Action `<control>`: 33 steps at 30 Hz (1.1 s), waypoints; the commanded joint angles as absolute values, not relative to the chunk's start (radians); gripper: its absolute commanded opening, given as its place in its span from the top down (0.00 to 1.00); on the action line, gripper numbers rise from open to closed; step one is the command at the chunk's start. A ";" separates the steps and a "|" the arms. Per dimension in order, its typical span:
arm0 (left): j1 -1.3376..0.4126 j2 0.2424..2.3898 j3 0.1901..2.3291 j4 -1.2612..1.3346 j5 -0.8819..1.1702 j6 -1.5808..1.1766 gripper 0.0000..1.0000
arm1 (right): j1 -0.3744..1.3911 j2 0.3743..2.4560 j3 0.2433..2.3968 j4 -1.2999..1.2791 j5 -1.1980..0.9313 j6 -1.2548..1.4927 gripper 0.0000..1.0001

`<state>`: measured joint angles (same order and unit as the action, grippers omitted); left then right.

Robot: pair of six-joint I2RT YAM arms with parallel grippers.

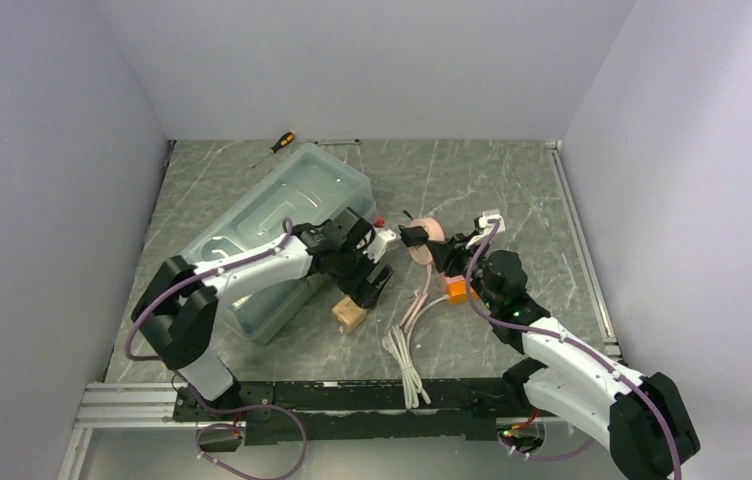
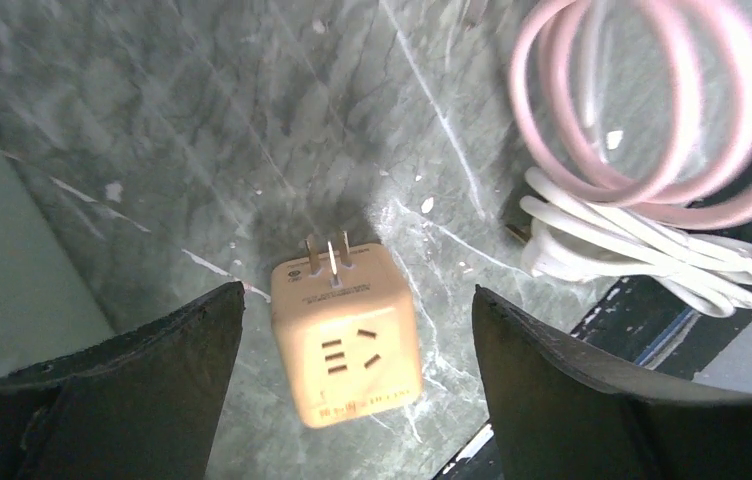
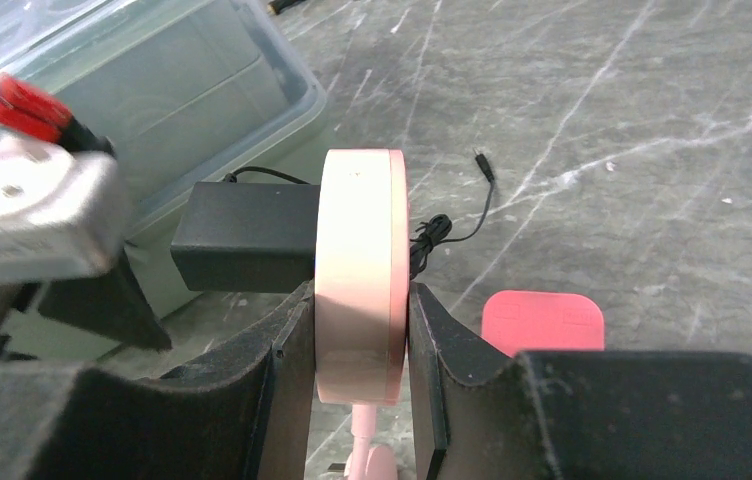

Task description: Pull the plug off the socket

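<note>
A beige cube plug (image 2: 347, 335) with metal prongs lies loose on the table, also seen from above (image 1: 349, 314). My left gripper (image 2: 357, 291) hovers over it, open, with both fingers well clear of its sides. My right gripper (image 3: 360, 340) is shut on a round pink socket (image 3: 360, 270), held on edge above the table. A black block plug (image 3: 244, 236) is plugged into the socket's left face. From above, the socket (image 1: 432, 238) sits just right of the left gripper (image 1: 370, 283).
A clear plastic bin (image 1: 277, 225) lies behind the left arm. Coiled pink cable (image 2: 642, 110) and white cable (image 2: 642, 250) lie to the right of the cube. An orange block (image 1: 458, 292), a white adapter (image 1: 490, 220) and a screwdriver (image 1: 282, 142) are also on the table.
</note>
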<state>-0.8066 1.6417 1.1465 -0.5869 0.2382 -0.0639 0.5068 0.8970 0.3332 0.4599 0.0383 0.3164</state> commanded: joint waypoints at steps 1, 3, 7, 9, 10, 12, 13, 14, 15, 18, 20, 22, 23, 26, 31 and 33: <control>-0.808 1.454 1.206 -0.513 0.229 0.019 0.12 | 0.506 0.899 0.370 0.550 -0.071 0.286 1.00; -0.808 1.364 1.198 -0.466 0.199 0.084 0.12 | 0.506 0.909 0.404 0.522 -0.112 0.291 1.00; -0.812 1.195 1.133 -0.366 0.093 0.218 0.13 | 0.505 0.961 0.561 0.269 -0.185 0.300 1.00; -0.825 1.149 1.085 -0.346 0.075 0.288 0.13 | 0.506 0.995 0.649 0.131 -0.226 0.320 1.00; -0.835 1.129 1.061 -0.340 0.075 0.318 0.13 | 0.506 1.013 0.691 0.072 -0.250 0.330 1.00; -0.867 1.099 1.017 -0.321 0.067 0.363 0.13 | 0.506 1.045 0.762 -0.062 -0.310 0.344 1.00; -0.882 1.090 1.001 -0.309 0.059 0.380 0.14 | 0.506 1.061 0.792 -0.111 -0.345 0.350 1.00; -0.896 1.087 0.986 -0.300 0.049 0.396 0.13 | 0.507 1.073 0.813 -0.156 -0.381 0.359 1.00; -0.910 1.089 0.978 -0.296 0.035 0.416 0.13 | 0.508 1.084 0.830 -0.190 -0.424 0.369 1.00; -0.944 1.116 0.976 -0.304 0.003 0.436 0.14 | 0.516 1.103 0.862 -0.251 -0.541 0.400 1.00; -0.959 1.133 0.975 -0.303 0.003 0.437 0.14 | 0.532 1.111 0.881 -0.299 -0.581 0.402 1.00; -0.967 1.139 0.965 -0.288 -0.032 0.432 0.13 | 0.557 1.114 0.899 -0.352 -0.577 0.385 1.00; -0.968 1.140 0.959 -0.280 -0.031 0.429 0.13 | 0.567 1.111 0.902 -0.367 -0.573 0.383 1.00; -0.973 1.147 0.951 -0.279 0.000 0.420 0.13 | 0.576 1.109 0.905 -0.386 -0.593 0.388 1.00; -0.977 1.188 0.978 -0.328 0.128 0.396 0.14 | 0.583 1.139 0.931 -0.412 -0.587 0.381 1.00; -0.977 1.208 0.994 -0.350 0.151 0.397 0.14 | 0.583 1.149 0.947 -0.422 -0.579 0.378 1.00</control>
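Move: The black plug, seated in the pink round socket that the right hand holds, lies from the open left hand about 9 cm ahead, 8 cm to the right and 10 cm higher; the socket's middle is some 3 cm farther right of the plug. The beige adapter sits just below the left hand, some 3 cm back and 3 cm left. From the right hand the plug is about 2 cm ahead and 5 cm left. Upward first, the empty left hand rises about 20 cm off the beige adapter, then sinks back some 8, its fingers staying open and swinging some 40 degrees from pointing down towards forward. Meanwhile the right hand keeps its grip on the socket and carries it left, then back, about 8 cm each way, tipping down and turning counter-clockwise, to bring the black plug between the left fingers. ##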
